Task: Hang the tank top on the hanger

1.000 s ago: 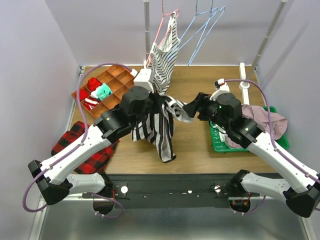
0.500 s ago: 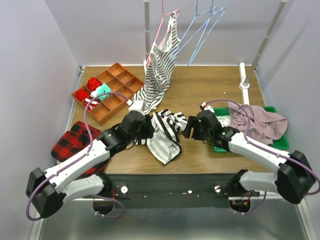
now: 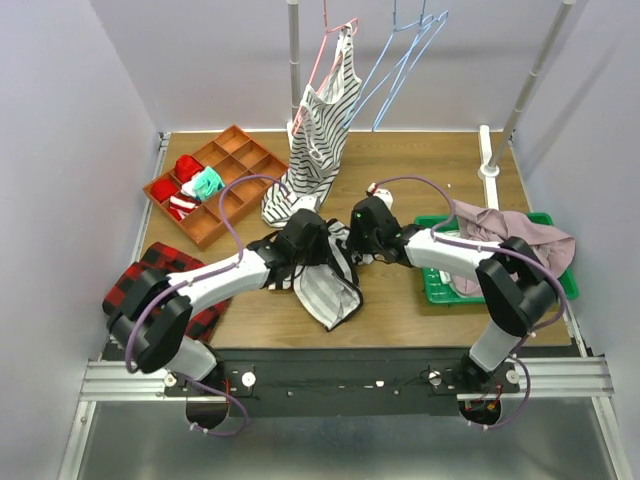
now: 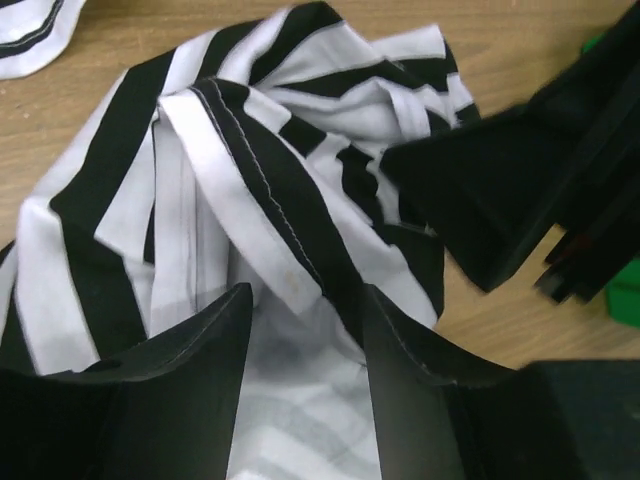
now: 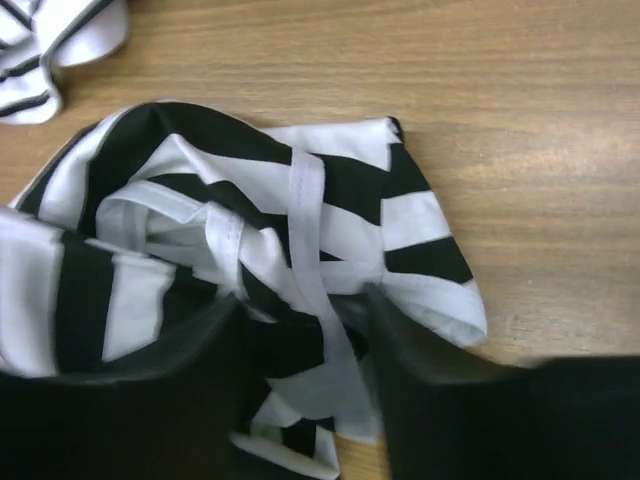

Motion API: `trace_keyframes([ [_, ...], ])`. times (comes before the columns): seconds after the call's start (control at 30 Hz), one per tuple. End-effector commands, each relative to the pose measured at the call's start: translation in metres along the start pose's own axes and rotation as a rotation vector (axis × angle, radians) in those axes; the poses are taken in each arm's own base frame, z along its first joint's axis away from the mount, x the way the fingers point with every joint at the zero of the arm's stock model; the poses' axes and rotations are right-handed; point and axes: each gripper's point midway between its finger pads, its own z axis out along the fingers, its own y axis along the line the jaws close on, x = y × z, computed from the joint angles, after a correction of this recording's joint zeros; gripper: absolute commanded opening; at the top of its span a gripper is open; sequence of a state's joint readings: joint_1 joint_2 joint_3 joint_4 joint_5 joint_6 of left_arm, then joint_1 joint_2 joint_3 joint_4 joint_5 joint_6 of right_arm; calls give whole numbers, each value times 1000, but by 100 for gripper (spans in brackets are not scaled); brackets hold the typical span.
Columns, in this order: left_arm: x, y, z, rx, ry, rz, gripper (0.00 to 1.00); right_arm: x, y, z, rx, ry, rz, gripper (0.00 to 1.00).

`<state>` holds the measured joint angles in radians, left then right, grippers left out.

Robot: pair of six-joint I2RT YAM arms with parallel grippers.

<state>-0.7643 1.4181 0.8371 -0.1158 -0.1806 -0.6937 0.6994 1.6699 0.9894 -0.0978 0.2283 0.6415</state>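
Note:
The tank top (image 3: 328, 280), boldly striped in black and white, lies crumpled on the wooden table; its folds and straps fill the left wrist view (image 4: 250, 160) and the right wrist view (image 5: 300, 210). My left gripper (image 3: 318, 246) (image 4: 305, 325) is low over its upper end, open, with cloth lying between the jaws. My right gripper (image 3: 356, 240) (image 5: 300, 335) faces it from the right, open, straddling a white strap. It also shows as a black shape in the left wrist view (image 4: 500, 190). The light-blue hanger (image 3: 400, 60) hangs on the rail at the back, bare.
A pink hanger (image 3: 322, 60) on the rail holds a finer-striped top (image 3: 318, 140) whose hem reaches the table. An orange divided tray (image 3: 240, 165) is at the back left and a red plaid cloth (image 3: 150, 280) at the left. A green bin (image 3: 440, 288) with a mauve garment (image 3: 510, 235) is at the right.
Both arms have come down from a raised hold. The left gripper has opened and the tank top now lies on the table. Both grippers have closed in on its upper end.

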Motion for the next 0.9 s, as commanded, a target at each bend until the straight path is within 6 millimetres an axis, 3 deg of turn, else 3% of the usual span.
trace_keyframes([
  [0.0,-33,-6,20,-12,-79,-17,39,-17,-12,4,98,-73,-5,44],
  [0.03,-37,-6,20,-20,-86,-14,18,-27,-14,-4,113,-106,0,25],
  [0.13,-50,4,3,-72,-118,5,0,-47,-23,-23,172,-160,5,2],
  [0.37,-108,49,-97,-205,-328,-42,0,-124,-36,-122,231,-374,26,1],
  [0.4,-116,53,-117,-204,-361,-58,0,-139,-37,-142,216,-418,42,1],
  [0.43,-127,59,-128,-215,-392,-78,0,-157,-33,-162,203,-466,53,1],
  [0.5,-140,62,-151,-215,-444,-94,0,-174,-33,-192,195,-511,59,1],
  [0.53,-148,64,-162,-223,-462,-96,0,-195,-27,-215,177,-565,70,1],
  [0.63,-165,61,-185,-214,-494,-96,0,-220,-24,-254,160,-630,63,1],
  [0.67,-168,60,-189,-215,-501,-91,0,-236,-19,-276,134,-671,78,1],
  [0.77,-172,58,-195,-205,-506,-91,0,-258,-3,-305,62,-712,64,1],
  [0.83,-162,60,-188,-201,-472,-92,0,-260,9,-306,14,-689,50,1],
  [0.87,-157,62,-185,-202,-461,-94,0,-255,22,-298,-42,-645,24,1],
])
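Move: The striped tank top lies bunched on the table just under both open grippers. Its middle is about 3 cm back of the left gripper and 3 cm below, and about 7 cm back and 7 cm left of the right gripper. From the left gripper, the hanging top's hem is roughly 12 cm ahead and 7 cm left, and the wooden tray 18 cm ahead and 27 cm left. The green bin sits some 32 cm right and 4 cm back of the right gripper. Shut both grippers on the tank top, easing the left one about 2.5 cm forward and the right one slightly down as they pinch. Then lift fast and spread: left gripper up some 22 cm and 14 cm left, turning counter-clockwise; right gripper up about 38 cm and 11 cm right, turning clockwise. Tilt both fingertips upward as they rise, the right most, keeping the pinch. ##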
